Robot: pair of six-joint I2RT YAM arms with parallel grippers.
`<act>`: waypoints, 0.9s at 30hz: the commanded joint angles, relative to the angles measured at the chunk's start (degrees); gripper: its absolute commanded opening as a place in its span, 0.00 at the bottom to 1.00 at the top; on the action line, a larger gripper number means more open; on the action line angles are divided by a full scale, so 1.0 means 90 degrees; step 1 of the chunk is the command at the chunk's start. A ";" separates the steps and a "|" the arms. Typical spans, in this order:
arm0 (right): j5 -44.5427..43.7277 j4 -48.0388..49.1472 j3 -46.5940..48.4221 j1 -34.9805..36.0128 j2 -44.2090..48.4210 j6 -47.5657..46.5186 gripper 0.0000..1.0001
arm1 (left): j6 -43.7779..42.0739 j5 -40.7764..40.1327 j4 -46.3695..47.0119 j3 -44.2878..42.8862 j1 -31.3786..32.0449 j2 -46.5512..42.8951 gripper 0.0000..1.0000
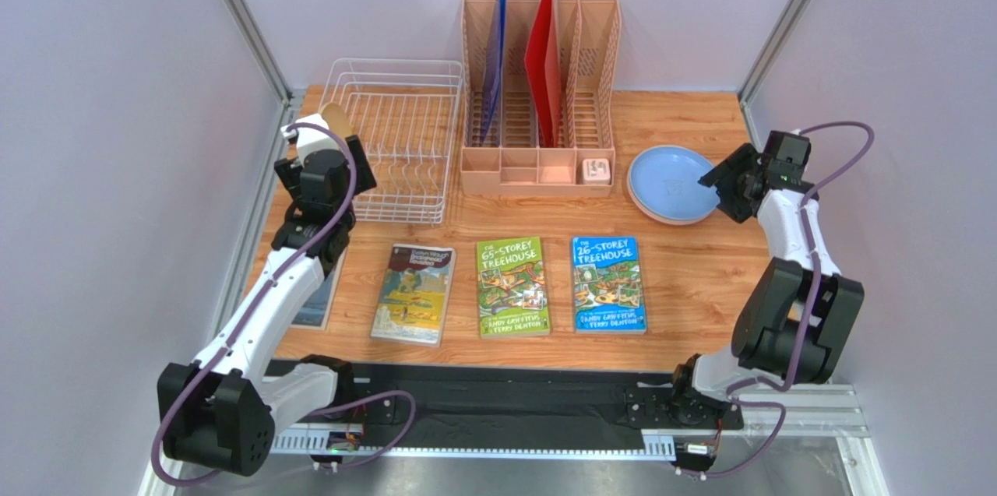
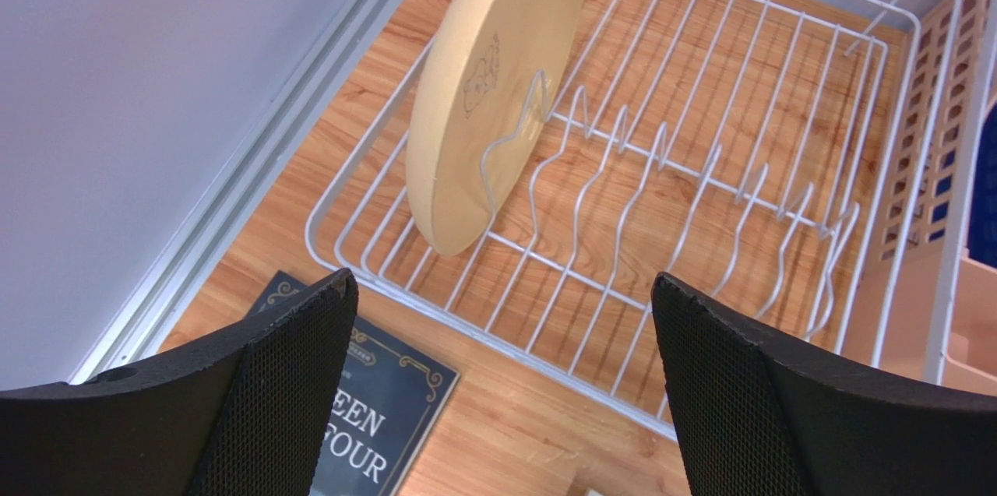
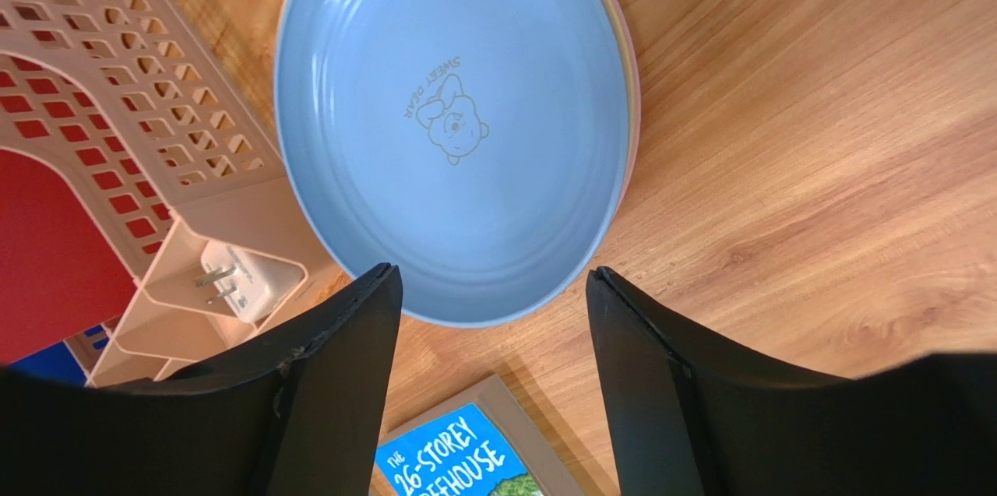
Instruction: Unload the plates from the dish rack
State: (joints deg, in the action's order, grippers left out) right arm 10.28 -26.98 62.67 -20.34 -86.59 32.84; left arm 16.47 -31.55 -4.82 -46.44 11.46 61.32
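Observation:
One tan plate stands on edge between the upright wires at the left end of the white dish rack. From above, the plate shows as a thin sliver in the rack. My left gripper hovers open over the rack's near rail, just short of that plate, with nothing between its fingers. At the right, a light blue plate lies flat on a stack of plates, with tan and pink rims peeking out beneath it. My right gripper is open at the stack's right edge and holds nothing.
A peach slotted organizer with upright blue and red sheets stands between the rack and the plate stack, with a white plug in its front tray. Three books lie in a row at the front. A dark book lies under the left arm.

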 commanded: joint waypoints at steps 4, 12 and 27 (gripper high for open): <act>-0.0343 -0.0205 0.0126 0.0219 0.0851 -0.0270 0.66 | 0.0104 0.0312 0.0466 -0.0465 -0.0686 0.0315 1.00; 0.0185 0.0000 0.0018 0.0414 0.0813 -0.0299 0.66 | -0.0295 0.0127 0.1557 -0.0476 -0.1030 0.1124 0.86; 0.0303 0.0029 0.0038 0.0512 0.0627 -0.0397 0.66 | -0.1195 -0.0214 0.3318 -0.0134 -0.1157 0.2542 0.59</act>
State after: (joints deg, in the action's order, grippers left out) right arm 12.01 -28.45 62.72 -16.03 -80.03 30.13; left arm 8.97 -31.42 17.72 -48.62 1.39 84.16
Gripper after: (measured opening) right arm 0.660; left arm 0.625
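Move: The yellow plate, last in the dish rack, stands about 13 cm ahead of the left hand, 7 cm to its left and some 8 cm below. The rack's middle is about 13 cm right of that plate; the dark book lies roughly 9 cm behind the left hand and 7 cm left. From the right hand the yellow plate is nearly 80 cm left, 9 cm ahead and 4 cm higher; the plate stack is about 8 cm left, 5 ahead, 6 below. Swinging left at first, then reaching forward and finally dipping about 5 cm, the left hand brings its fingertips to the near rim of the yellow plate, turning slightly counter-clockwise and narrowing its wide-open fingers to about two thirds. Meanwhile the right hand, already free of the blue plate, rises some 4 cm, then drifts left with its fingers still open. ##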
